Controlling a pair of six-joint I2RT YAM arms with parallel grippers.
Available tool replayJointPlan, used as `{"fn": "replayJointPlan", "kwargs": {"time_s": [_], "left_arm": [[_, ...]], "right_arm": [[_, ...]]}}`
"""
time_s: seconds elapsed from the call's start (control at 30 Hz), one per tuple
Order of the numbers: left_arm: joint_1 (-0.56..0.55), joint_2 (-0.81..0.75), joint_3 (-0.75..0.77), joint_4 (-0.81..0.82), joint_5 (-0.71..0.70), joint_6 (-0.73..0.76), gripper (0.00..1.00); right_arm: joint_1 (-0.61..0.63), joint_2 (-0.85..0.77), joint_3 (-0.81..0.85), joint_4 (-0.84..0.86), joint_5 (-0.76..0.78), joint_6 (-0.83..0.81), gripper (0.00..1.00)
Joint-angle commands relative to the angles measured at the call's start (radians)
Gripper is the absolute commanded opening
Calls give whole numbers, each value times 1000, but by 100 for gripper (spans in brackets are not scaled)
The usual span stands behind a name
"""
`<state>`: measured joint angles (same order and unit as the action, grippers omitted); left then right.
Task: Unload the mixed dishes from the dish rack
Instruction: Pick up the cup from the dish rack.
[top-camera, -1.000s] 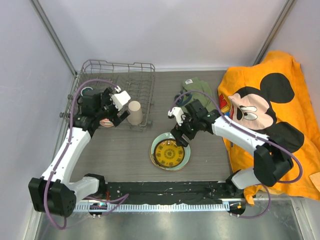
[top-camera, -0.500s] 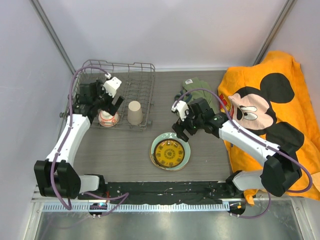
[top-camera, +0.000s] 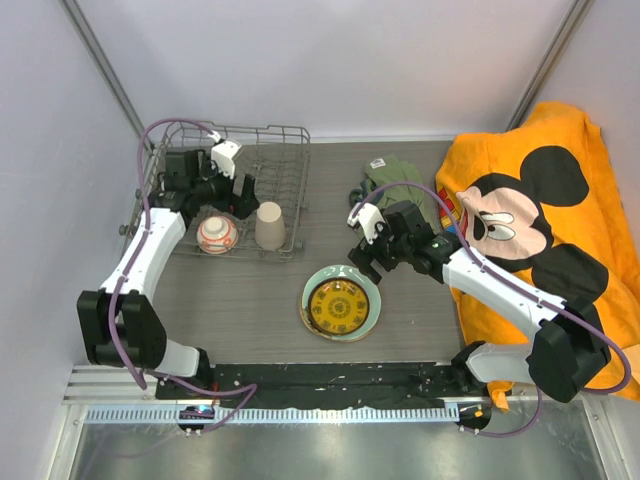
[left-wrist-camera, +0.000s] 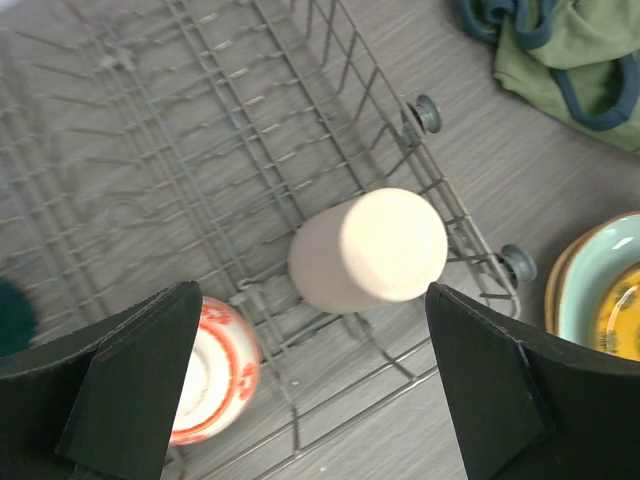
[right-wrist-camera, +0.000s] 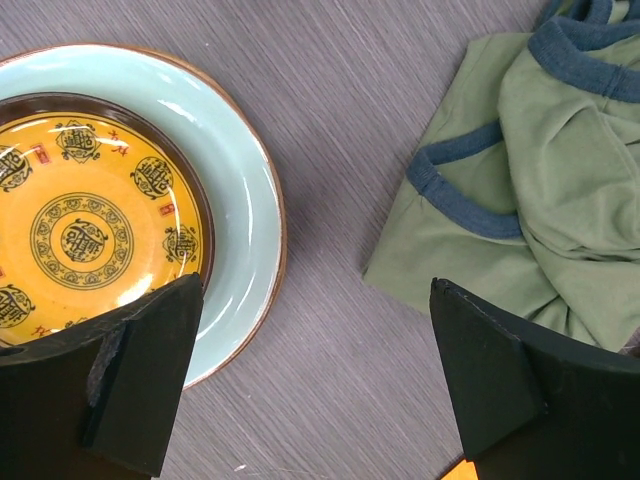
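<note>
The grey wire dish rack (top-camera: 285, 160) stands at the back left. In it a beige cup (top-camera: 269, 225) stands upside down beside a small red-and-white bowl (top-camera: 217, 234); both show in the left wrist view, cup (left-wrist-camera: 368, 250) and bowl (left-wrist-camera: 208, 375). My left gripper (top-camera: 243, 200) hangs open and empty over the rack, above the cup and bowl (left-wrist-camera: 312, 395). A small yellow patterned plate (top-camera: 339, 306) lies on a pale green plate (top-camera: 366, 290) on the table. My right gripper (top-camera: 366, 262) is open and empty just behind these plates (right-wrist-camera: 318, 380). A dark green blur (left-wrist-camera: 10, 315) shows at the rack's left.
An olive-green cloth garment (top-camera: 392, 183) lies right of the rack, close behind my right gripper (right-wrist-camera: 520, 170). A large orange Mickey Mouse blanket (top-camera: 540, 215) covers the table's right side. Grey walls close in on the left and back.
My left gripper has swung from near the bowl and cup back over the rack. My right gripper has drawn away from the plates, a little to the right and back.
</note>
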<state>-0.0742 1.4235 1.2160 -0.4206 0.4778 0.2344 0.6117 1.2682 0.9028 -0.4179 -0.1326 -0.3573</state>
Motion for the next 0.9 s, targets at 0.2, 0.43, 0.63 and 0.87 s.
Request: {"fn": "replayJointPlan", "kwargs": {"time_s": [0.2, 0.43, 0.63, 0.87], "left_arm": [[-62, 78, 74, 14, -4, -104, 100], [-136, 120, 115, -38, -93, -101, 100], [-170, 158, 140, -58, -188, -90, 100], [-200, 181, 151, -66, -203, -76, 100]], "right_arm": [[5, -3, -4, 41, 27, -26, 100], [5, 17, -8, 39, 33, -37, 100], [5, 16, -12, 39, 34, -40, 99], [5, 10, -13, 39, 42, -43, 99]]}}
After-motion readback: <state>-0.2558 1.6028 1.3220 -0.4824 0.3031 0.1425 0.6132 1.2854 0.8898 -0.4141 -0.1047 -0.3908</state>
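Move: The upright beige cup stands in the dish rack about 5 cm to the left gripper's right, level with it fore and aft, its middle some 11 cm below. The striped bowl is roughly 7 cm to this hand's left and 3 cm nearer the base; the dark green mug some 16 cm left and 7 cm farther out, both low in the rack. From the right gripper the cup lies about 20 cm left and 9 cm ahead, a little lower. Bring the left gripper about 5 cm to the right until its wide-open fingers hover over the upturned base of the beige cup. Dip a couple of centimetres first, slide across level, then sink a further 2 cm or so towards the cup, tipping the fingers roughly 10 degrees more downward. Don't close yet. ##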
